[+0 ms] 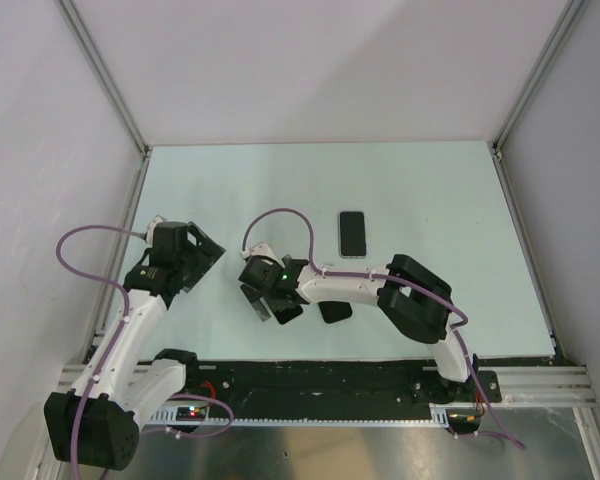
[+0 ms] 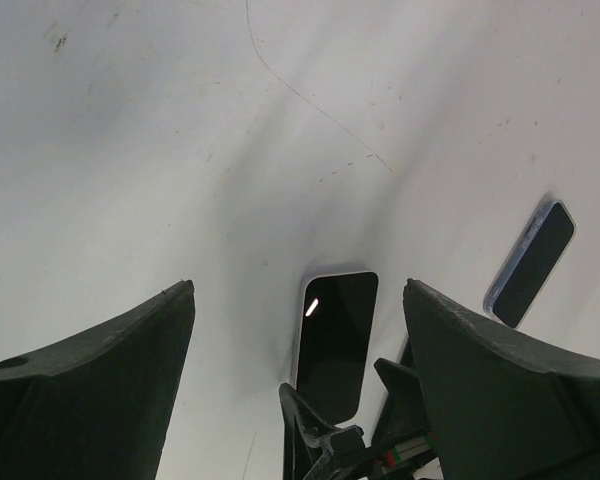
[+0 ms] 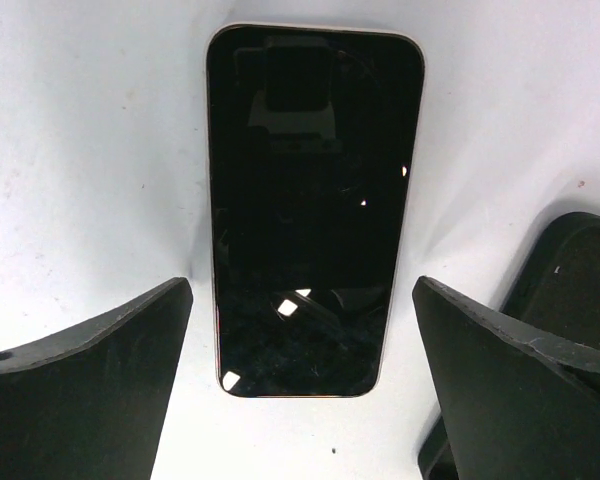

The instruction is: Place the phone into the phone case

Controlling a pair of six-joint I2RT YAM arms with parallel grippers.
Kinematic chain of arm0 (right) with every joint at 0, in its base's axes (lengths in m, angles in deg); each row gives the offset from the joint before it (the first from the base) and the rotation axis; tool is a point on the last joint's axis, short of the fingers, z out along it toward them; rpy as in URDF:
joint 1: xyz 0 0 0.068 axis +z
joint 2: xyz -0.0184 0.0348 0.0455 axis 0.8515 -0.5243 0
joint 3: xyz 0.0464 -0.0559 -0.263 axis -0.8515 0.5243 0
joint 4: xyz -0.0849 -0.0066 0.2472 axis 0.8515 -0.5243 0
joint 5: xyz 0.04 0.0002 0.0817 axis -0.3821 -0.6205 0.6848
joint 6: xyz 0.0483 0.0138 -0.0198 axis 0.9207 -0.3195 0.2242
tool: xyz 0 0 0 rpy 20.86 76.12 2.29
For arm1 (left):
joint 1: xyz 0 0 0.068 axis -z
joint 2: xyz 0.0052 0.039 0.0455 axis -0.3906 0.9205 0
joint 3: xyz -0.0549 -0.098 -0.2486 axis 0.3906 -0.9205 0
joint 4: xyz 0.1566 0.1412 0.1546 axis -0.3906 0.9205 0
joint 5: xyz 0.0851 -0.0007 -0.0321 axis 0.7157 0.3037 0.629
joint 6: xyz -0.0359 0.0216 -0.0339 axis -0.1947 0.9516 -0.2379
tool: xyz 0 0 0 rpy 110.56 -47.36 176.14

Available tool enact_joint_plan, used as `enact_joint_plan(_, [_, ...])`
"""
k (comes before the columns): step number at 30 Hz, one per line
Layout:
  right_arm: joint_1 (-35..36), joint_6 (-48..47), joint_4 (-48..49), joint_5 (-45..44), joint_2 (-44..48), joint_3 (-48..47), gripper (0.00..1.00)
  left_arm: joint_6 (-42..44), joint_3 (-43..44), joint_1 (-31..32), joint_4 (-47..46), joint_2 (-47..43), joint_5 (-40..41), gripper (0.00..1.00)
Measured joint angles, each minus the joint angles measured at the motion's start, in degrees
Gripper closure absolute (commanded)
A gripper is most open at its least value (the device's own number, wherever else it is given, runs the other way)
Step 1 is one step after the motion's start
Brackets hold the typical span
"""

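The phone (image 3: 315, 210) lies flat on the pale table, screen up, glossy black with a thin pale rim. My right gripper (image 3: 302, 285) hangs over its near end, open, one finger on each side and touching nothing. From above, that gripper (image 1: 267, 305) hides part of the phone. Beside the phone is a matte black piece with a rounded corner (image 3: 580, 290), which looks like the phone case (image 1: 335, 313), partly under my right arm. My left gripper (image 2: 298, 290) is open and empty, off to the left (image 1: 208, 255), looking at the phone (image 2: 335, 340) and the right fingers (image 2: 315, 425).
A second dark slab with a bluish rim (image 1: 352, 233) (image 2: 530, 262) lies farther back on the table. Purple cables (image 1: 280, 215) loop off both wrists. Metal posts (image 1: 105, 80) and white walls enclose the table, and a black rail (image 1: 310, 385) runs along the near edge.
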Motion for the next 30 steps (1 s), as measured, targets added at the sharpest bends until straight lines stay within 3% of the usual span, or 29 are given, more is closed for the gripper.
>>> enact_joint_plan(10, [-0.9, 0.7, 2.6, 3.9, 0.0, 2.0, 0.06, 0.0, 0.0, 0.0, 0.0, -0.3, -0.2, 0.11])
enact_joint_plan(12, [-1.5, 1.1, 4.1, 4.7, 0.5, 3.1, 0.11, 0.0, 0.0, 0.0, 0.0, -0.3, -0.2, 0.11])
enact_joint_plan(23, [-2.6, 2.8, 6.4, 4.4, 2.3, 5.9, 0.55, 0.0, 0.0, 0.0, 0.0, -0.3, -0.2, 0.11])
enact_joint_plan(30, [-2.6, 3.1, 5.6, 4.2, 2.9, 6.3, 0.63, -0.1, 0.0, 0.0, 0.0, -0.3, -0.4, 0.11])
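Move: The phone lies flat between the right hand's open fingers, its middle about 3 cm ahead, 2 cm left and 2 cm below. From that hand, the black phone case is some 13 cm right and 2 cm ahead, and the far phone about 20 cm ahead and 19 cm right, both at table height. From the idle left hand the phone is about 16 cm right, 2 cm back and 12 cm below. The right hand sinks about 1 cm, pinches the phone's long edges, then shifts roughly 1 cm right. ##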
